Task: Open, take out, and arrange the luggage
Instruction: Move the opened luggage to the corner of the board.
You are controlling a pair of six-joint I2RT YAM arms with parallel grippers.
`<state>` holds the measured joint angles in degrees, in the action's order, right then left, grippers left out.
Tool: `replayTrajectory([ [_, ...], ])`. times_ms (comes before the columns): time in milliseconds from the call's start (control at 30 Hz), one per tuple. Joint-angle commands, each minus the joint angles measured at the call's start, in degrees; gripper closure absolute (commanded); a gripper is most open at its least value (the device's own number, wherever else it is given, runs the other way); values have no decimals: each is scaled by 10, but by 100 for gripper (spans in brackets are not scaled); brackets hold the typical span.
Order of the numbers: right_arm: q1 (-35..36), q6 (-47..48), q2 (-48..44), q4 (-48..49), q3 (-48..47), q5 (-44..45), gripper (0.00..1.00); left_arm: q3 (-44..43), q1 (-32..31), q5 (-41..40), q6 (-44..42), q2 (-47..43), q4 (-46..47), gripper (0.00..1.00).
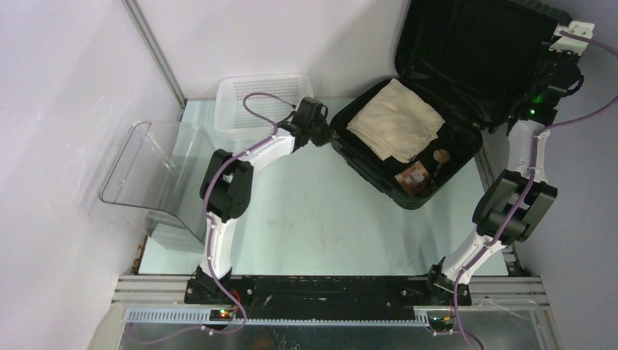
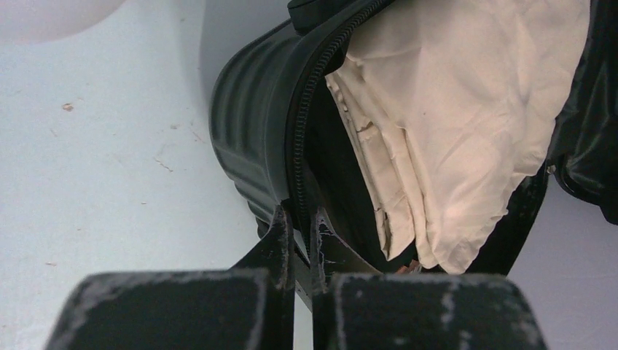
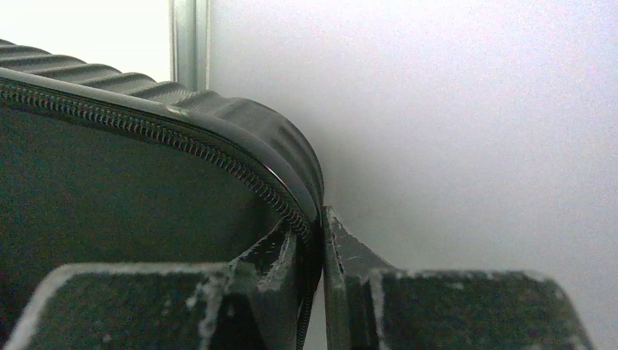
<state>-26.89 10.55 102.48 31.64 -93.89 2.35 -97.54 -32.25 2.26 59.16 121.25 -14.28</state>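
Note:
The black ribbed luggage (image 1: pixel 364 169) lies open at the back right of the table, its lid (image 1: pixel 466 51) standing up against the rear wall. A folded beige cloth (image 1: pixel 397 120) fills the lower half. My left gripper (image 1: pixel 329 135) is shut on the zip rim at the lower shell's left corner; in the left wrist view the fingers (image 2: pixel 300 233) pinch that rim of the luggage (image 2: pixel 255 117) beside the cloth (image 2: pixel 452 124). My right gripper (image 1: pixel 548 55) is shut on the lid's upper right edge, its fingers (image 3: pixel 310 233) straddling the zipped rim (image 3: pixel 240 120).
A white perforated basket (image 1: pixel 266 106) stands at the back, left of the luggage. A clear plastic bin (image 1: pixel 157 175) sits on the left side. Inside the luggage, a brown round item (image 1: pixel 440 155) and a small packet (image 1: pixel 414 179) lie beside the cloth. Walls close in on both sides.

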Motion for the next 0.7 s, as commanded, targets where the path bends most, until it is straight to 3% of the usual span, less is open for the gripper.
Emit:
replayTrajectory([
  [0,34,-10,25,36,-60,-53,100,-50,-28,85,16,7,158,100],
  [233,35,1,39,24,-76,-36,99,-39,-30,80,23,7,171,84],
  [333,41,20,21,2,-66,-8,63,-37,-31,80,23,3,168,66],
  [467,51,31,-29,-10,-7,9,49,-33,-32,78,29,-5,170,54],
  [667,54,-10,-137,-58,102,19,30,-28,-34,74,27,-31,155,44],
])
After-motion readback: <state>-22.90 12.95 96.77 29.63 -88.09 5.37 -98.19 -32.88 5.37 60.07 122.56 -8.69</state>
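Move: The left fingers are already shut on the rim at the left corner of the opened luggage's lower shell. The shell's middle is about 21 cm to this hand's right, 3 cm back and 5 cm below; the folded cloth is 18 cm right and 5 cm ahead, the white basket 21 cm left and 8 cm ahead. The right fingers already hold the raised lid's edge; from them the shell's middle lies some 37 cm left, 7 cm back and 38 cm down. Both hands slacken their pinch on the luggage: the left fingers open about halfway astride the shell's rim while the hand slips 2 cm right and then rises 1 cm. The right hand first eases forward and right about 1 cm, then, opening wide around the lid's edge, turns back and sweeps some 4.5 cm left and 2.5 cm back, its outer finger still against the lid. ##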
